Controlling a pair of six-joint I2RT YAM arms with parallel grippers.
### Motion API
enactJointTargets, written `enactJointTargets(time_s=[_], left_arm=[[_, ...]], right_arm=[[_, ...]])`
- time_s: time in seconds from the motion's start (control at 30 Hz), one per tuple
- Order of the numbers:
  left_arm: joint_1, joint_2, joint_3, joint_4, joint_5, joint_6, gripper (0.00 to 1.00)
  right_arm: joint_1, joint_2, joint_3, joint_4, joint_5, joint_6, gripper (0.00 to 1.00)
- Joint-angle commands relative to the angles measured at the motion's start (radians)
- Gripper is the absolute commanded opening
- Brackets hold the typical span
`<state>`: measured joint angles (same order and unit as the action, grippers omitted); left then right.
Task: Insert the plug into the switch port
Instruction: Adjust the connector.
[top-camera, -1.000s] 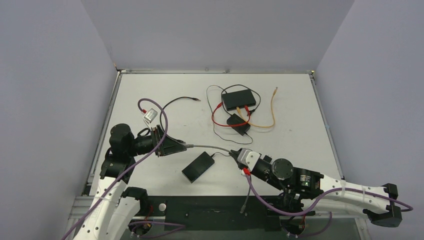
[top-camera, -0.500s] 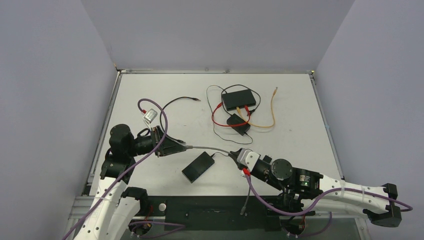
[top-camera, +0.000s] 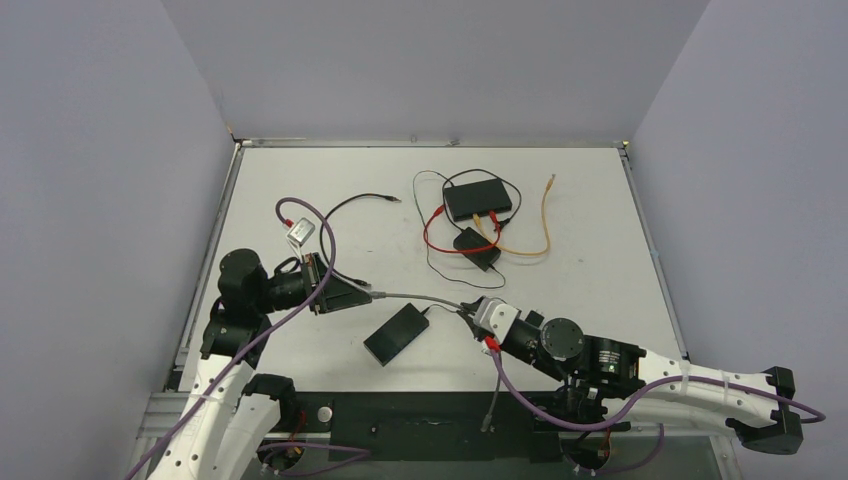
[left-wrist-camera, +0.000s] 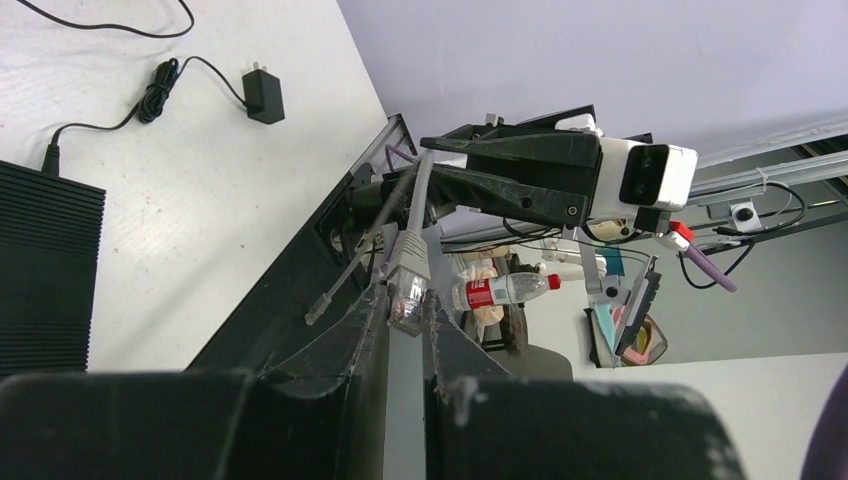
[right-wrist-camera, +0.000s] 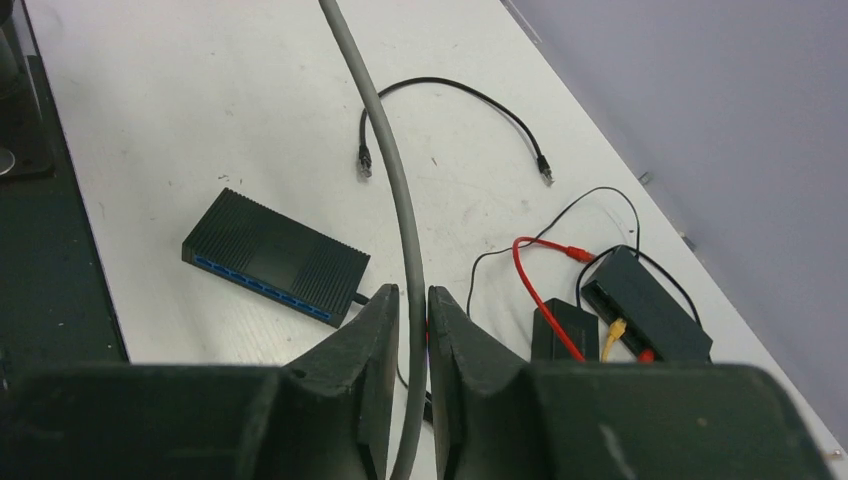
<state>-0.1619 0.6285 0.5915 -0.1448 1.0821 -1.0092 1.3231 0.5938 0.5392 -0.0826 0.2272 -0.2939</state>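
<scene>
A grey cable (top-camera: 415, 297) spans the gap between my two grippers, well above the table. Its clear plug (left-wrist-camera: 408, 280) is pinched between the fingers of my left gripper (left-wrist-camera: 407, 300), which is shut on it at the table's left (top-camera: 368, 293). My right gripper (top-camera: 466, 307) holds the same cable (right-wrist-camera: 400, 190) farther along. Its fingers stand close on both sides (right-wrist-camera: 412, 295) and the grip looks slack. The black switch (top-camera: 396, 334) lies flat between the arms. Its row of blue ports (right-wrist-camera: 262, 283) shows in the right wrist view.
A second black box (top-camera: 478, 198) with orange and red cables plugged in sits at the back, with a small black adapter (top-camera: 476, 248) in front of it. A loose black patch cable (top-camera: 350, 205) lies at the back left. The table's dark front rail (top-camera: 430, 410) runs between the arm bases.
My left gripper has shut on the plug. The right gripper's fingers have eased slightly round the cable. Both arms have hardly moved.
</scene>
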Motion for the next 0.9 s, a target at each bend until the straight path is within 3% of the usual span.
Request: enactJointTargets(time_s=[0.0, 0.47, 0.87], left_arm=[[0.005, -0.012, -0.002, 0.047, 0.020, 0.032, 0.00], [-0.074, -0.024, 0.083, -0.169, -0.019, 0.284, 0.00], [-0.229, -0.056, 0.154, -0.337, -0.089, 0.520, 0.00]], right_arm=[[0.007, 0.006, 0.027, 0.001, -0.019, 0.019, 0.17], [0.005, 0.137, 0.187, -0.028, -0.268, -0.020, 0.45], [-0.074, 0.284, 0.300, 0.004, -0.635, 0.049, 0.48]])
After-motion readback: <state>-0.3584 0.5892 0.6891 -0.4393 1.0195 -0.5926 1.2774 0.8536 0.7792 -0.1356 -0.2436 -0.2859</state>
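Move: The grey plug is in the left gripper's fingers, about 1 cm to the right of that hand's point; the switch lies some 28 cm below that hand and 3 cm to its right, level with it fore and aft. From the right gripper, which pinches the grey cable, the plug is about 14 cm left, 2 cm ahead and 3 cm higher. The switch is 13 cm left, 2 cm ahead and 25 cm below it, and the black cable's near plug 21 cm left, 15 cm ahead and 26 cm below. Open the right gripper to about half, letting the grey cable out of its pinch, and bring it left and back with a lesser rise, some 8 cm towards the grey plug, swinging its fingers counter-clockwise to point left. Keep the plug pinched in the left gripper while drawing it back about 4.5 cm, sinking slightly, rolling it and turning it clockwise. ##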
